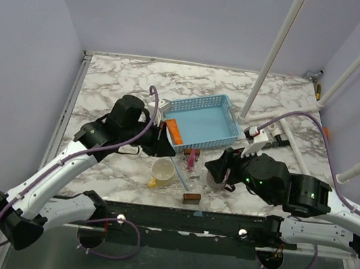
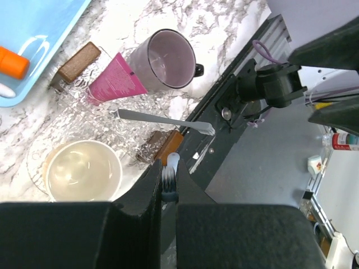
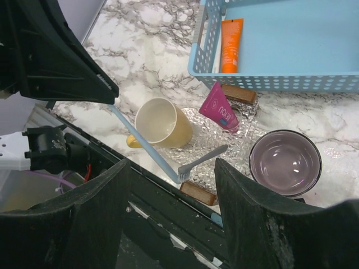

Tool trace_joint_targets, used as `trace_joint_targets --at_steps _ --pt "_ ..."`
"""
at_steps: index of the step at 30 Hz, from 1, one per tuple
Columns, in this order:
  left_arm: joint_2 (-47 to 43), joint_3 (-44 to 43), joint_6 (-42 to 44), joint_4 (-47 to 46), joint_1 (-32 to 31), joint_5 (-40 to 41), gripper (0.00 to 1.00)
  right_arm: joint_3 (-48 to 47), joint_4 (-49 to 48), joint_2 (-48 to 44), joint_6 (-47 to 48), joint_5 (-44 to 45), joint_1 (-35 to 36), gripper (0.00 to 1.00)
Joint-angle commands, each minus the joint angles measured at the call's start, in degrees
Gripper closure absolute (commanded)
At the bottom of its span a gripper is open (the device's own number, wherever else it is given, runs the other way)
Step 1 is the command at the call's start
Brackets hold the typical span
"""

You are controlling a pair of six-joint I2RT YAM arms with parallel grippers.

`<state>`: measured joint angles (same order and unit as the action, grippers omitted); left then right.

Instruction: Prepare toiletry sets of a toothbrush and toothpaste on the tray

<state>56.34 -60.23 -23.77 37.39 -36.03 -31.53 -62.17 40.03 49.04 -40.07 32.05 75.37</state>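
Observation:
The light blue tray [image 1: 209, 126] stands mid-table with an orange toothpaste [image 3: 231, 45] lying at its left end. Outside it, a pink toothpaste [image 3: 220, 107] rests on crinkled clear film by the tray's near wall. My left gripper [image 1: 165, 139] is shut on one end of the light blue toothbrush [image 3: 147, 144], which slants down past the yellow mug to the table's near edge. In the left wrist view the toothbrush [image 2: 171, 162] shows end-on between the fingers. My right gripper [image 3: 174, 224] hangs open and empty over the table, beside the purple mug.
A grey toothbrush [image 3: 205, 159] lies on the film between the yellow mug [image 3: 162, 124] and the purple mug [image 3: 285, 162]. One brown block [image 3: 238, 93] sits by the tray wall, another [image 3: 197, 193] at the table's edge. White poles rise at back right.

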Motion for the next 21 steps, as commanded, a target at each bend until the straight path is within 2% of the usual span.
trace_joint_targets --at_steps 1,15,21 --pt "2.6 -2.5 2.6 -0.8 -0.6 3.2 1.00 0.9 1.3 -0.7 -1.1 2.0 0.1 0.35" --pt "12.9 -10.5 6.4 3.0 -7.4 13.2 1.00 2.9 1.0 -1.8 -0.8 1.8 0.2 0.35" --pt "16.0 -12.3 6.5 3.4 -9.7 14.8 1.00 3.4 1.1 -1.8 -0.6 1.8 0.2 0.35"
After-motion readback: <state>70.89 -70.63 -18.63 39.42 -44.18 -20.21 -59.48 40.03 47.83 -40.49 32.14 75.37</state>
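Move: The clear tray with brown handles, where the left hand's toothbrush is headed, has its middle about 7 cm to that hand's right, level with it front to back, and some 14 cm below. The yellow mug stands 3 cm left and 1 cm back; the pink toothpaste 6 cm right and 5 cm ahead; the grey mug 16 cm right, level. From the right hand, the tray lies 6 cm left, 3 cm ahead and 16 cm down. Still pinching the toothbrush by one end, the left hand carries it to the right and forward, about 5 cm in all and sinking slightly, away from the yellow mug and in over the tray. On the way the wrist tilts some 10 degrees, so the brush's free end points more steeply down. The right hand, open, merely settles about 1.5 cm lower. ##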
